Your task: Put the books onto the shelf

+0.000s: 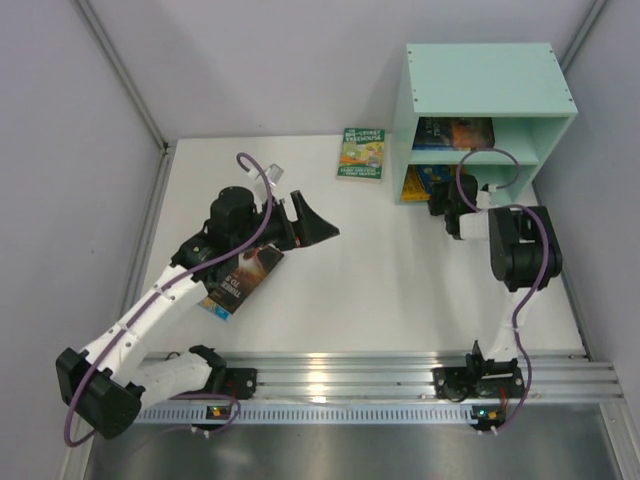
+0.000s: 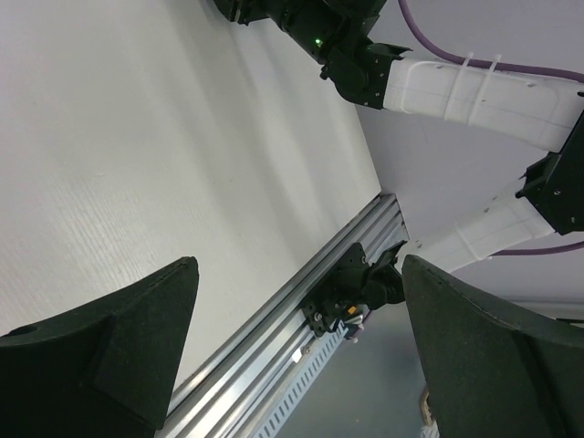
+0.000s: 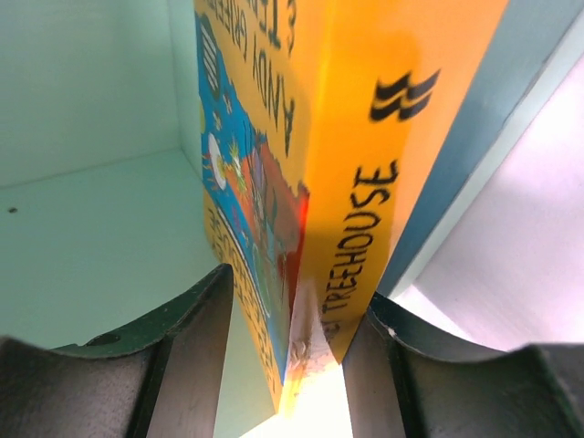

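Note:
The mint-green shelf (image 1: pixel 490 80) stands at the back right. Its upper compartment holds books (image 1: pixel 455 133) lying flat. An orange-yellow book (image 3: pixel 365 137) stands in the lower compartment between the jaws of my right gripper (image 3: pixel 297 292). The right finger lies against its spine, and a gap shows between the left finger and the cover. From above, the right gripper (image 1: pixel 440 195) reaches into the lower compartment. A green book (image 1: pixel 362 153) lies flat left of the shelf. A dark brown book (image 1: pixel 240 280) lies partly under my left arm. My left gripper (image 1: pixel 318 228) hangs wide open and holds nothing.
The shelf floor (image 3: pixel 91 228) stretches left of the orange-yellow book. An aluminium rail (image 1: pixel 380 375) with both arm bases runs along the near edge. Grey walls close in the table on the left, back and right.

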Available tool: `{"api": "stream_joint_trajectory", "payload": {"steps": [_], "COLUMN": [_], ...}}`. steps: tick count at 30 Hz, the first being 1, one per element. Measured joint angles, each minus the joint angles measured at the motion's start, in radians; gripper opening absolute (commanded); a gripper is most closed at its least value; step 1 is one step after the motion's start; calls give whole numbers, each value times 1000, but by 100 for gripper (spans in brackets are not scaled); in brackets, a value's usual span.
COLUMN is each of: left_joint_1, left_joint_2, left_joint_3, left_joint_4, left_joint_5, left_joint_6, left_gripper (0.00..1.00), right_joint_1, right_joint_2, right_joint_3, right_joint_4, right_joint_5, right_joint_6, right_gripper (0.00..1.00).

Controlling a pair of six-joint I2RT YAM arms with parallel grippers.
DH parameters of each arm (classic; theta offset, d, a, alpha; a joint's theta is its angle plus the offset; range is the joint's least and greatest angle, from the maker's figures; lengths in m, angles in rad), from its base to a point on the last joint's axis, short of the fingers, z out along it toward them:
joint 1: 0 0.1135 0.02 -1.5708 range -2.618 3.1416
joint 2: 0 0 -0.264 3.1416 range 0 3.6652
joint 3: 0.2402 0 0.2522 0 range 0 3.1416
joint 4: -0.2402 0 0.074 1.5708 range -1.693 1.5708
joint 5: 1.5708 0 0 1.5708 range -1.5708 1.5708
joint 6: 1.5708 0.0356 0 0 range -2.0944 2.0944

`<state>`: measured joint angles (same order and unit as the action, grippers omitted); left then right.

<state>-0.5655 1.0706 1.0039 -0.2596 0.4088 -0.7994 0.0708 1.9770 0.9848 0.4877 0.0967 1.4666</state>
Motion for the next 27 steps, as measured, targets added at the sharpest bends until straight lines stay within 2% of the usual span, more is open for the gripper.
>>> {"api": "stream_joint_trajectory", "payload": {"steps": [5,9,12,16,19,27], "left_joint_1": [0,0,0,0,0,0], "left_joint_2": [0,-2,-2,-2,-2,-1], "left_joint_3": [-2,-13,-19,-19,-19,-19], "left_joint_4": [6,14,17,22,23,28], "left_joint_5": [2,3,3,3,4,7], "left_joint_6": [-3,-6,-10,-13,-17,-21], "left_gripper": [98,97,97,97,97,97], "right_joint_1": [-1,-1,-1,-1,-1,3], "right_joint_2": [-18,-27,-27,-27,-27,23], "right_joint_3": [14,18,18,17,7,-12], "right_joint_4": [-64,-100,-111,-102,-78,54], "right_joint_5": [-24,-35,-36,-35,-35,-20], "right_joint_6": [-30,-44,-45,-36,-25,53], "right_gripper": [48,42,33,10,0,0]}}
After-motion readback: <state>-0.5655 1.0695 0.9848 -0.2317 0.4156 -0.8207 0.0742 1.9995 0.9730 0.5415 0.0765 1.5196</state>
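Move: The orange treehouse book lies on the shelf's bottom board with its spine towards the robot; the right hand's half-open fingers are already above and below that edge, the book's middle some 6 cm ahead, in line sideways and about 1 cm lower. The books on the upper board are roughly 8 cm ahead, 2 cm right and 12 cm above; the green book lies about 17 cm ahead, 20 cm left and 4 cm lower. From the left hand the orange book is about 35 cm ahead, 29 cm right and 24 cm down. The right hand eases back about 1 cm and slightly left while its fingertips dip a few degrees, and the fingers shut from half open to about a quarter, pinching the orange book's spine edge from above and below. With that grip kept, it turns round and goes forward about 1 cm towards the shelf's inside, the wrist tipping back up some 5 degrees. ##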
